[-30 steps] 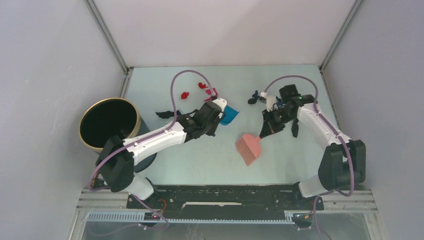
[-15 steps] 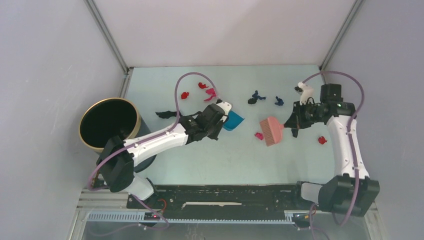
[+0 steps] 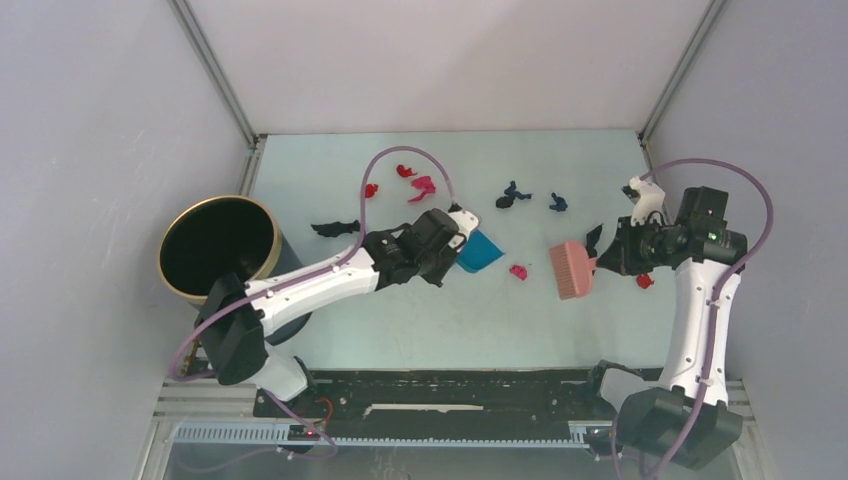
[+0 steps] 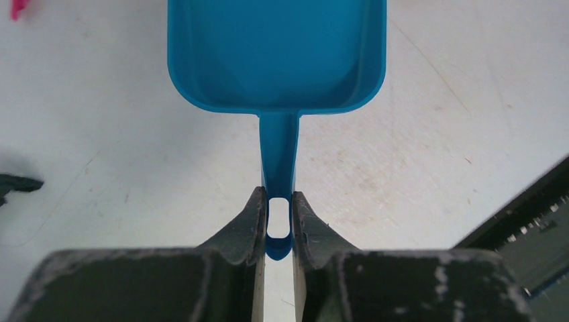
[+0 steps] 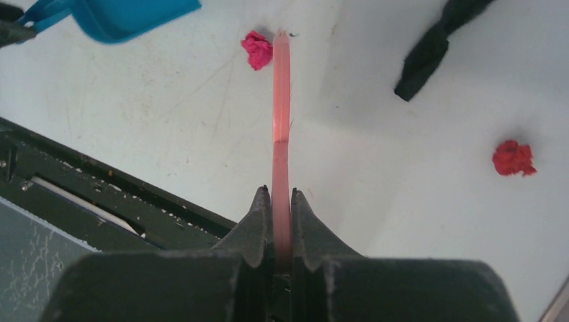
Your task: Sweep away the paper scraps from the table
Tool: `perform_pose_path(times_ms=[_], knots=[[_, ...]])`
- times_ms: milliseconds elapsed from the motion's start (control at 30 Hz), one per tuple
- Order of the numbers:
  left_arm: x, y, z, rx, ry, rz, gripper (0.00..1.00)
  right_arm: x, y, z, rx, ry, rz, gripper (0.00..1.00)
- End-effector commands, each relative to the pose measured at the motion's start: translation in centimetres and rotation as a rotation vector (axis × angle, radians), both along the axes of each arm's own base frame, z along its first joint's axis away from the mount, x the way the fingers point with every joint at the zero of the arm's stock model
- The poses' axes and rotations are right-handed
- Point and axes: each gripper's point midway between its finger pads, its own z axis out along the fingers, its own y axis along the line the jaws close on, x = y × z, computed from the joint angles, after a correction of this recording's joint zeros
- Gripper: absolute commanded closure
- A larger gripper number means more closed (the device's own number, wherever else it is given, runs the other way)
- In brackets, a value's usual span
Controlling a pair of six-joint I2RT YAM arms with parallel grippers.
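Observation:
My left gripper (image 3: pixel 452 236) (image 4: pixel 279 208) is shut on the handle of the blue dustpan (image 3: pixel 480 252) (image 4: pixel 276 54), which points right over the table (image 3: pixel 440 320). My right gripper (image 3: pixel 606 250) (image 5: pixel 281 198) is shut on the thin handle of the pink brush (image 3: pixel 572 269) (image 5: pixel 281 121). A magenta paper scrap (image 3: pixel 518 271) (image 5: pixel 257 49) lies between dustpan and brush head. A red scrap (image 3: pixel 644 281) (image 5: pixel 513 158) sits by the right arm. Dark blue scraps (image 3: pixel 514 191) (image 3: pixel 557 203), red and magenta scraps (image 3: pixel 405 171) (image 3: pixel 423 186) (image 3: pixel 370 189) and a black one (image 3: pixel 335 228) lie farther back.
A black bin with a gold rim (image 3: pixel 218 248) stands at the left beside the left arm. Grey-white walls close in the table on three sides. A black rail (image 3: pixel 450 385) (image 5: pixel 100 188) runs along the front edge. A dark scrap (image 5: pixel 433 47) lies right of the brush.
My right arm has swung right with the brush, uncovering the magenta and red scraps. The left arm has carried the dustpan a little to the right.

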Motion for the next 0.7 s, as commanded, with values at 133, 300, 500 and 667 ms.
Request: perform_pose_path(times_ms=[133,300,500,667], knots=[[-6.9,-5.2,2.1,-0.093,0.041,-0.363,1.0,-0.2,-3.9,0.9,-0.09,-0.051,-0.1,1.0],[-11.3,-6.9,0.2,-0.074,0.137,-0.54,1.0,-0.2,-6.2,0.6,-0.117,-0.048,-0.16,1.0],[-15.2,-8.2,-2.9,-0.023,0.265,-0.643,1.0,-0.4,-8.9,-0.2,-0.186,-0.019,-0.216,1.0],[-15.4,-8.8,-4.9,0.012,0.326,-0.608,1.0,-0.5,-10.7,-1.2,-0.251,-0.013,-0.249,1.0]])
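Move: From the right hand, which holds the brush, the lone red scrap lies about 9 cm ahead and 14 to the right, with the black strip some 18 ahead and 3 right, and the lone pink scrap roughly 11 ahead and 11 left, all about 21 cm below. The left hand holds the dustpan; its place by the near table edge is about 15 cm back, 7 right and 14 below, while the pink scrap is 8 ahead, 15 right. The left hand swings the dustpan back some 15 cm and to the right by about half that, from beyond the pink scrap's near side down towards the near table edge, turning clockwise some 35 degrees, then sinking and tipping down late. Meanwhile the right hand carries the raised brush about 9 cm rightward, away from the pink scrap and towards the red one, with a slight clockwise turn; both grippers keep their hold. ##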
